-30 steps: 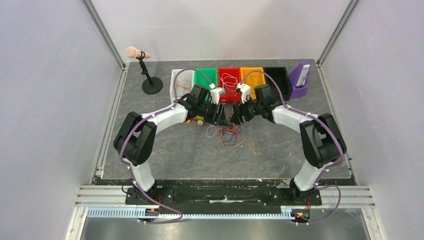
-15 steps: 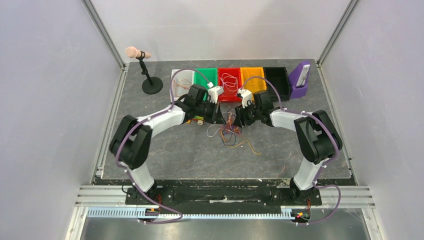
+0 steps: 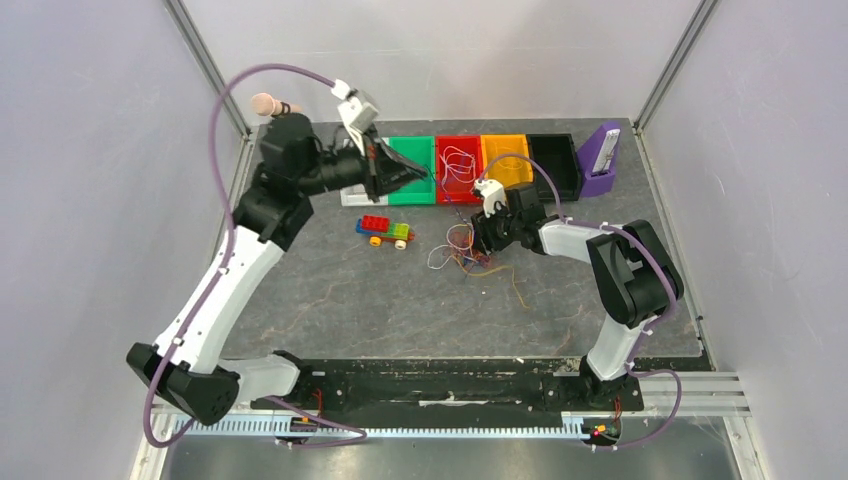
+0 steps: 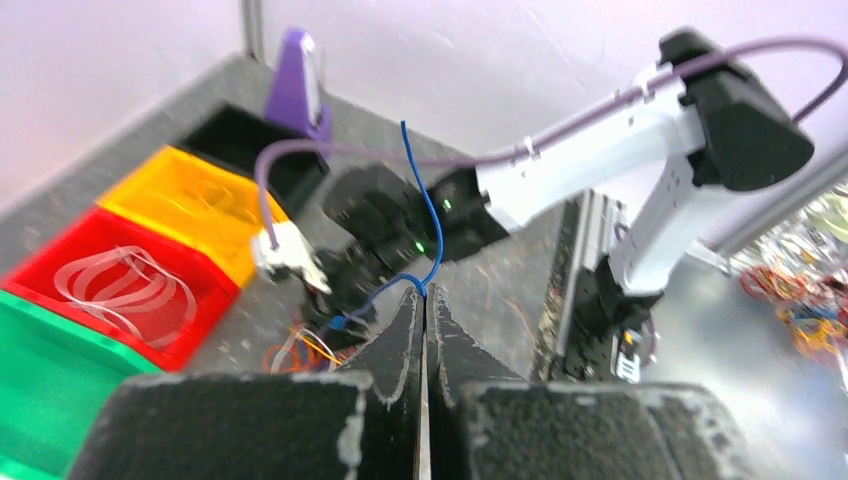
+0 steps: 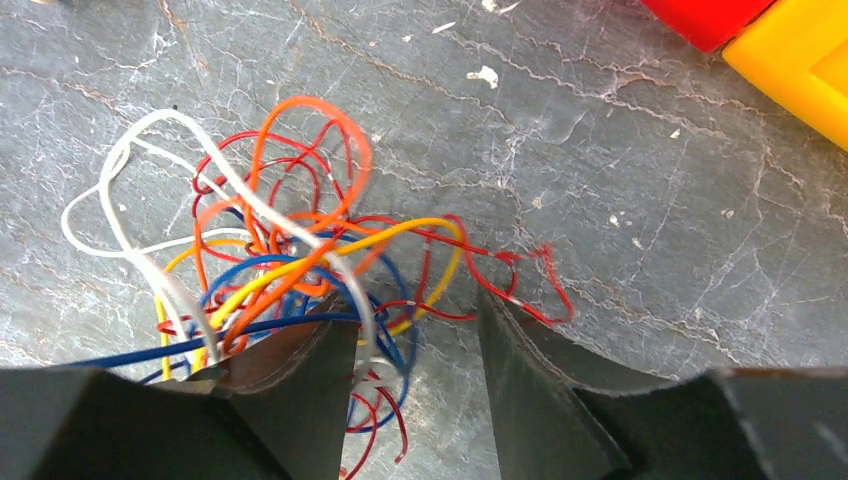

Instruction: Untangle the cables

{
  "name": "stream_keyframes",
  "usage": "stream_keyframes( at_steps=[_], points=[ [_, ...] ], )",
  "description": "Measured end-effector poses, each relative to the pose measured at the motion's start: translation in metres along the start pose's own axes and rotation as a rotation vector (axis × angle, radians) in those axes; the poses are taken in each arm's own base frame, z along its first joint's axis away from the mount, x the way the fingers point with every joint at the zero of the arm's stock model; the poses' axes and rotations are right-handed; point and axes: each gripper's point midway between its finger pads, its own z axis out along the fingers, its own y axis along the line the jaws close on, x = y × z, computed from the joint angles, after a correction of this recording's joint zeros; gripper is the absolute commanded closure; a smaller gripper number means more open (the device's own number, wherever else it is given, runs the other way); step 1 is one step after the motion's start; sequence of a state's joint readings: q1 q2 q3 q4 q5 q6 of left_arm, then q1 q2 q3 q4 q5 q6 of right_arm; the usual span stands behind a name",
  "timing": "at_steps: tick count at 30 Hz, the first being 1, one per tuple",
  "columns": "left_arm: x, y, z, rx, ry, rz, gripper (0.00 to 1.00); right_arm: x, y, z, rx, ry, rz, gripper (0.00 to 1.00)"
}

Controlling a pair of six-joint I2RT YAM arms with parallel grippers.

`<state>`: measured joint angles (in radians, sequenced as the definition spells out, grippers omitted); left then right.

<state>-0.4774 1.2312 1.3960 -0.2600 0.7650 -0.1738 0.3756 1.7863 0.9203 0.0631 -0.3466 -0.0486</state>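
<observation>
The cables (image 3: 460, 250) lie as a small tangle of orange, yellow, white, red and blue wires on the grey table (image 3: 400, 310). My left gripper (image 3: 427, 173) is raised high over the green bin (image 3: 410, 150). In the left wrist view its jaws are pressed together on a thin blue cable (image 4: 420, 210) at my left gripper's tip (image 4: 425, 293); one end stands up, the other loops down toward the tangle (image 4: 300, 345). My right gripper (image 5: 415, 315) is down at the tangle (image 5: 270, 250), open, with loose strands lying between its fingers and over the left finger (image 5: 300, 375).
A row of bins stands at the back: green, red (image 3: 458, 165), orange (image 3: 507, 155) and black (image 3: 555, 160), with a purple holder (image 3: 600, 152) at the right end. A toy brick car (image 3: 385, 230) sits left of the tangle. A microphone (image 3: 265, 102) peeks out behind the left arm.
My left gripper shut on the blue cable and swung up and back from the tangle to above the green bin. My right gripper's jaws narrowed at the tangle, which shifted slightly.
</observation>
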Motion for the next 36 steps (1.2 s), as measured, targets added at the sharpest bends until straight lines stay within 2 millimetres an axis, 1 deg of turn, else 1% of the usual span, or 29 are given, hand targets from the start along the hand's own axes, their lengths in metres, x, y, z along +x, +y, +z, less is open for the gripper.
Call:
stream_keyframes(
  at_steps=[4,7,9,16,20,24,27,30,33,35,36],
  points=[
    [-0.052,0.002,-0.020,-0.035,-0.083,0.071,0.98,0.000,0.000,0.000,0.000,0.000,-0.013,0.48],
    [-0.090,-0.004,-0.032,-0.050,-0.145,0.135,0.98,0.000,0.000,0.000,-0.001,0.000,-0.021,0.45],
    [-0.117,-0.009,-0.039,-0.056,-0.192,0.184,0.98,0.001,0.000,-0.001,-0.002,0.001,-0.031,0.45],
    [-0.201,-0.023,-0.060,-0.090,-0.355,0.340,0.98,0.006,0.001,-0.005,-0.003,0.000,-0.062,0.43],
    [-0.244,-0.031,-0.076,-0.124,-0.459,0.400,0.98,0.009,0.001,-0.007,-0.004,0.002,-0.072,0.42],
    [-0.278,-0.043,-0.092,-0.159,-0.560,0.456,0.98,0.011,0.003,-0.009,-0.009,0.004,-0.085,0.39],
    [-0.299,-0.053,-0.105,-0.187,-0.630,0.496,0.98,0.014,0.005,-0.012,-0.018,0.007,-0.095,0.35],
    [-0.308,-0.062,-0.114,-0.196,-0.670,0.523,0.98,0.019,0.007,-0.018,-0.031,0.020,-0.103,0.28],
    [-0.307,-0.062,-0.115,-0.202,-0.671,0.518,0.98,0.026,0.013,-0.028,-0.059,0.045,-0.094,0.23],
    [-0.298,-0.055,-0.111,-0.207,-0.650,0.498,0.98,0.026,0.018,-0.038,-0.083,0.049,-0.092,0.18],
    [-0.290,-0.049,-0.107,-0.210,-0.629,0.479,0.98,0.023,0.021,-0.045,-0.099,0.044,-0.094,0.16]
  ],
)
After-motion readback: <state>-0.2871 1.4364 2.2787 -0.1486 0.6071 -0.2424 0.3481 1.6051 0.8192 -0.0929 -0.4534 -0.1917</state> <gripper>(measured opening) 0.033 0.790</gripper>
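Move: The tangled pile, from which a blue cable still runs up to the left hand's shut fingers, lies roughly 39 cm below that hand, 3 cm ahead and 9 cm to its right. The red bin is some 23 cm ahead and 8 cm right of that hand, the green bin about level with the red one and 10 cm left of it, the toy train about 9 cm ahead and 8 cm left of the hand. From the right hand, down at the table, the pile's middle is about 2 cm back, 3 cm left and 1 cm lower. The left arm keeps its pinch on the blue cable and hauls it up and away from the pile, rising about 32 cm while drifting some 9 cm left, the fingers tipping upward, then sinks back a couple of centimetres. The right hand stays low at the pile, spreads its half-open fingers wider and eases about 5 cm back and slightly right, lifting a little at the very end. ##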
